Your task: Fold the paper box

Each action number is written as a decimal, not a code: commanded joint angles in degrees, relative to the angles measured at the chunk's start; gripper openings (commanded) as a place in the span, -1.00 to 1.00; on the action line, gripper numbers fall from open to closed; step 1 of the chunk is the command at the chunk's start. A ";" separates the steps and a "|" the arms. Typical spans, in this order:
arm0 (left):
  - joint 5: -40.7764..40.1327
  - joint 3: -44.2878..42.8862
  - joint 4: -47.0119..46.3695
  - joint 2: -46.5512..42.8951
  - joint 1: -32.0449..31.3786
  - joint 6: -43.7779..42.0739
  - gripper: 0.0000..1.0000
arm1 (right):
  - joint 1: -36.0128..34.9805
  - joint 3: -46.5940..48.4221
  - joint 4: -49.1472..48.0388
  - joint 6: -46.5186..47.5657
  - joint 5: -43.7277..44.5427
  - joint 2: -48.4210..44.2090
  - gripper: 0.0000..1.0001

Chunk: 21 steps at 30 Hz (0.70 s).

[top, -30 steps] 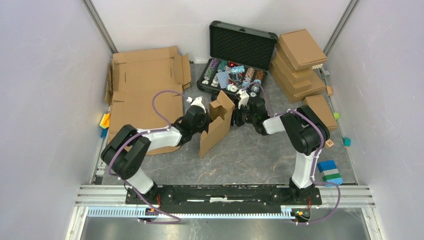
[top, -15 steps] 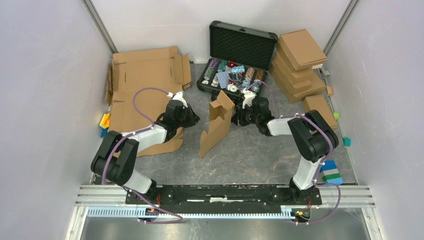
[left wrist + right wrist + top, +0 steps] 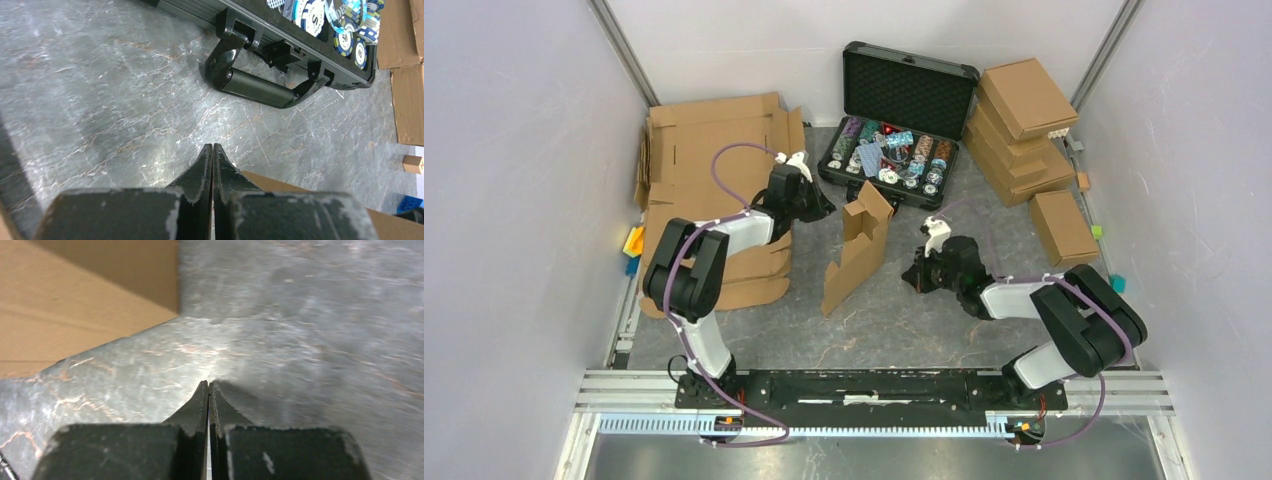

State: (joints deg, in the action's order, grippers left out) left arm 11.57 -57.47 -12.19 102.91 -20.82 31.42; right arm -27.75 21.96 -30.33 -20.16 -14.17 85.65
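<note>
The paper box (image 3: 858, 256), a small brown cardboard piece with cut flaps, stands partly folded on edge in the middle of the grey table, and nothing holds it. My left gripper (image 3: 826, 208) (image 3: 212, 148) is shut and empty, a little to the box's back left, with its tips pointing at the table near the black case's handle (image 3: 260, 88). My right gripper (image 3: 909, 278) (image 3: 208, 384) is also shut and empty, low over the table to the right of the box. A brown face of the paper box (image 3: 75, 305) fills the upper left of the right wrist view.
An open black case (image 3: 910, 92) of poker chips lies behind the box. Flat cardboard sheets (image 3: 714, 170) cover the back left under my left arm. A stack of folded boxes (image 3: 1022, 125) and a single box (image 3: 1062, 226) sit at the right. Small coloured blocks (image 3: 633, 243) lie by the walls.
Both grippers have let go of the paper box and shut. The left arm swung back and left towards the case; the right arm drew back towards the near right. The box stays standing.
</note>
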 commanded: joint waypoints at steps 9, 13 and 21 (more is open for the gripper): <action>9.91 -3.46 -2.22 6.87 -1.30 2.82 -0.95 | -6.13 6.80 -8.55 -5.32 -1.50 7.78 -1.00; 9.19 -0.50 -4.83 5.55 -1.41 3.32 -0.96 | -6.24 7.92 -8.54 -5.20 -1.70 8.91 -1.00; 10.92 1.13 -8.83 8.27 -2.14 5.12 -0.96 | -6.35 8.85 -8.44 -4.98 -1.40 10.15 -1.00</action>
State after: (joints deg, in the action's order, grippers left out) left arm 20.08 -56.16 -16.34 110.02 -22.17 34.02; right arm -33.76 28.88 -36.71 -24.86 -15.44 95.07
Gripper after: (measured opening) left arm 0.031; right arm 0.006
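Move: The paper box stands on edge, its middle roughly 9 cm back, 6 cm right and 4 cm below the left hand; from the right hand it is about 7 cm ahead, 10 cm left and 3 cm higher. The chip case's handle is some 3 cm ahead and 9 cm right of the left hand, about 7 cm lower. The flat cardboard is level with that hand, about 25 cm to its left and 8 cm lower. Sinking some 4.5 cm and easing right and back, the closed left hand comes in beside the far left side of the paper box, its fingers tipping slightly down and turning clockwise. The right hand, also shut, sweeps about 6 cm left towards the box's right face after a brief dip back, turning a little counter-clockwise; contact isn't clear for either. ##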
